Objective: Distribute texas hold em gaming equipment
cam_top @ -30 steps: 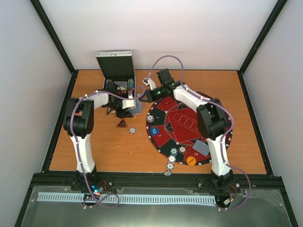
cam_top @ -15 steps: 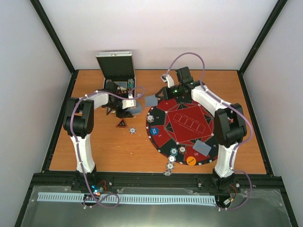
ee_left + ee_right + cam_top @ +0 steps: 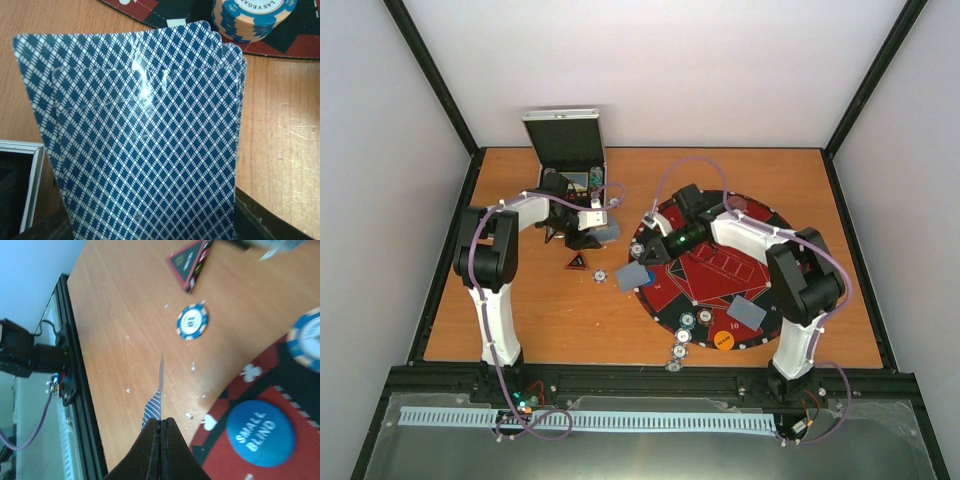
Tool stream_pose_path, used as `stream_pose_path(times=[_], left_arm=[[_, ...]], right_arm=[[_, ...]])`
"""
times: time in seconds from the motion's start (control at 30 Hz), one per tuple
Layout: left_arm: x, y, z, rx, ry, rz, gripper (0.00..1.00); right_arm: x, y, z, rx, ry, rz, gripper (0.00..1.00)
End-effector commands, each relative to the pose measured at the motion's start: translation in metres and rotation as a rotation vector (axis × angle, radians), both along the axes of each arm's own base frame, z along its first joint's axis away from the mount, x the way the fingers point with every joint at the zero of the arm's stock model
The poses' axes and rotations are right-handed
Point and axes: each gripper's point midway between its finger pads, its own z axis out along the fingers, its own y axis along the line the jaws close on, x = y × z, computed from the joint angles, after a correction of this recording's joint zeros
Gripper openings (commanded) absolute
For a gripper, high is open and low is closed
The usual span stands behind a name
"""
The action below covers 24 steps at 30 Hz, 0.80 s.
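Observation:
My left gripper is shut on a fanned deck of blue-backed playing cards, which fills the left wrist view and partly hides the fingers. My right gripper is shut on a single playing card, seen edge-on; it hangs low over the left rim of the round red-and-black mat. A blue "small blind" disc lies on the mat beside it. One poker chip lies on the wood, and a chip stack sits on the mat's rim. Another card and an orange disc lie at the mat's front.
An open case stands at the back left behind the left gripper. A dark triangular piece lies on the wood. Several chips trail off the mat's front edge towards the black rail.
The right arm has swung with its card from beside the left gripper's deck, round the back, down to the mat's left rim. The left arm has stayed put.

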Motion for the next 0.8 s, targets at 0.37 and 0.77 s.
stream_pose_path(times=[0.37, 0.77], left_arm=[[0.001, 0.0, -0.009, 0.003, 0.014, -0.013, 0.57], [0.002, 0.001, -0.008, 0.01, 0.005, -0.015, 0.57]], right_arm=[[-0.022, -0.003, -0.065, -0.165, 0.103, 0.0, 0.03], [0.041, 0.002, 0.003, -0.137, -0.175, -0.157, 0.74]])
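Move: The card held in the right hand is going to a spot across the mat's edge, about 1 cm back, 3 cm left and some 11 cm below that hand. The Small Blind button lies about 3 cm ahead, level sideways, the chip stack roughly 9 cm ahead and 3 cm left, and the loose chip some 4 cm ahead and 11 cm left. From the left hand that spot is around 11 cm back, 12 cm right and 3 cm down. The card, already pinched at its edge, is lowered by the right hand about 7 cm towards the mat's edge beside the Small Blind button, with an early 2 cm draw back, the fingers tipping some 10 degrees further down. Near the bottom the fingers open wide and let go, then the hand lifts about 2.5 cm and eases a little forward. The left hand keeps still, holding its fan of cards. ##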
